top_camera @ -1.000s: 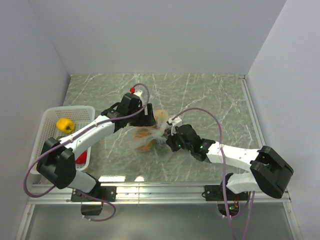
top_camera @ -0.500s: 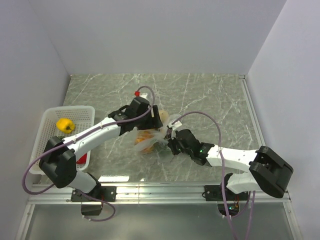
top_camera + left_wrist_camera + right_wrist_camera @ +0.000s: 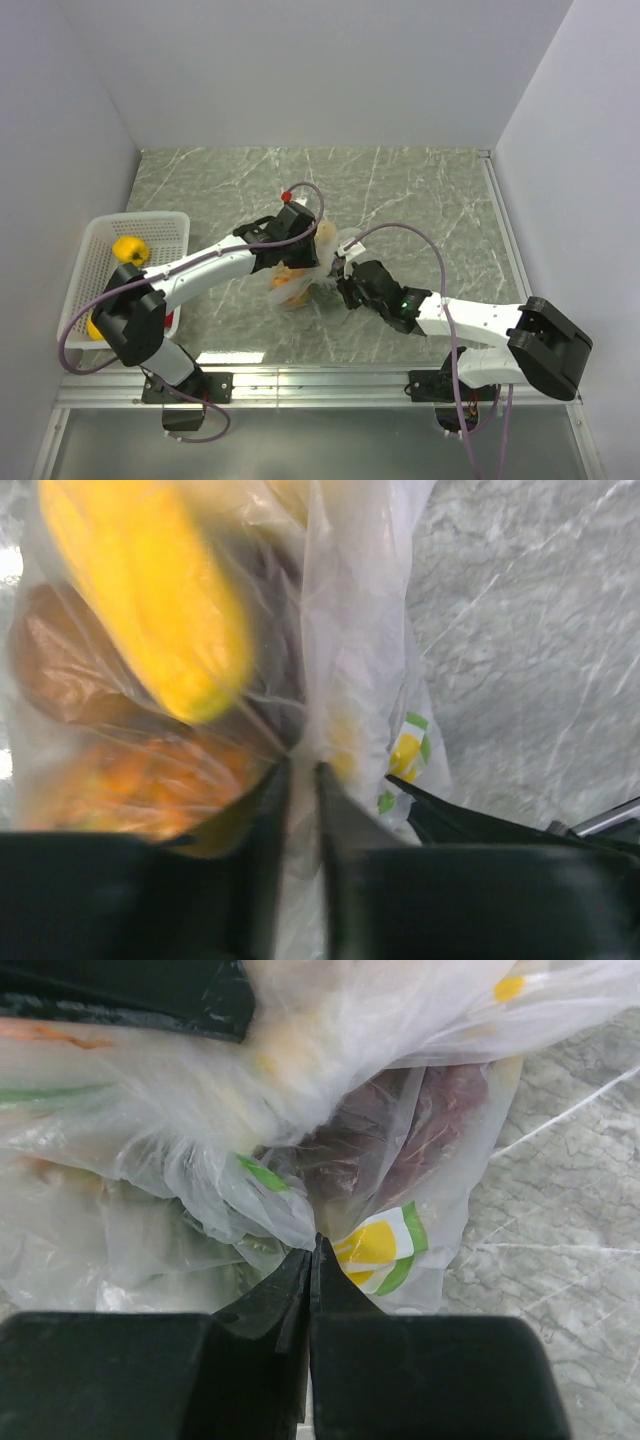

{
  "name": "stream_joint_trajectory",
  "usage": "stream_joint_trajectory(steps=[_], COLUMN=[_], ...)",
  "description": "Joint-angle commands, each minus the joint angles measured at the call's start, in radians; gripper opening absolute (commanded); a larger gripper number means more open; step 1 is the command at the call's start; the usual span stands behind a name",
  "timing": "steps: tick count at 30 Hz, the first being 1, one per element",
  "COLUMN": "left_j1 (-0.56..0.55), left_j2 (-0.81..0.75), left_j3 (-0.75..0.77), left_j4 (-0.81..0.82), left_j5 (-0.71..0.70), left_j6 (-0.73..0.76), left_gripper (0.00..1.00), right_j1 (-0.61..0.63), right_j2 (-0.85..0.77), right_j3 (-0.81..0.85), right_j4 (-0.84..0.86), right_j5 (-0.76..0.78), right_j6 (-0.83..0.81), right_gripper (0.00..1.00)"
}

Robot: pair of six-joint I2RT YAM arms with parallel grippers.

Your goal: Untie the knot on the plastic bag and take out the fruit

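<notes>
The clear plastic bag point(image 3: 292, 285) lies mid-table, holding the fruit. In the left wrist view a large yellow fruit point(image 3: 150, 590), a brownish round fruit point(image 3: 55, 660) and an orange one point(image 3: 130, 785) show through the film. Dark purple grapes point(image 3: 410, 1120) show in the right wrist view. My left gripper point(image 3: 300, 780) is over the bag's top, its jaws drawn close on a fold of film. From the right side, my right gripper point(image 3: 314, 1245) is shut and pinches the film by a yellow-green print point(image 3: 375, 1248). I cannot make out the knot among the bunched plastic.
A white basket point(image 3: 100, 232) stands at the table's left edge with a yellow fruit point(image 3: 130, 250) and something red point(image 3: 166, 318) in it. Walls close the table at the back and both sides. A metal rail point(image 3: 320, 380) runs along the near edge.
My left gripper has moved right and down onto the bag, and its jaws have closed from wide to a narrow gap on the film. The right gripper stays shut on the bag.
</notes>
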Motion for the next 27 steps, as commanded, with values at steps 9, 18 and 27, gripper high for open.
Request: stream_joint_trajectory(steps=[9, 18, 27], left_j1=[0.050, 0.441, 0.446], left_j2=[-0.064, -0.199, -0.259], left_j3=[-0.029, -0.136, -0.228], left_j4=[0.090, 0.165, 0.286], left_j5=[-0.060, 0.071, 0.269], left_j6=[-0.025, -0.037, -0.037], left_gripper=[0.01, 0.00, 0.01], right_j1=[0.005, -0.286, -0.333], right_j2=[-0.078, -0.276, -0.349], right_j3=[-0.021, -0.090, 0.098], right_j4=[-0.004, -0.105, -0.209], right_j5=[0.172, 0.142, -0.073], right_j6=[0.024, 0.251, 0.081], right_gripper=[0.00, 0.00, 0.37])
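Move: The bag's knot lies almost at the left fingertips, about 1 cm right and 1 cm below; from the right hand, still holding film, it is roughly 3 cm left and 2 cm ahead. Inside the bag, the yellow fruit lies about 7 cm ahead and 2 cm right of the left hand, the orange fruit some 6 cm back and 6 cm left, both around 6 cm below it. Left pinches film, pulls 12 cm left and forward; right pulls 10 cm right and up, then starts opening. ##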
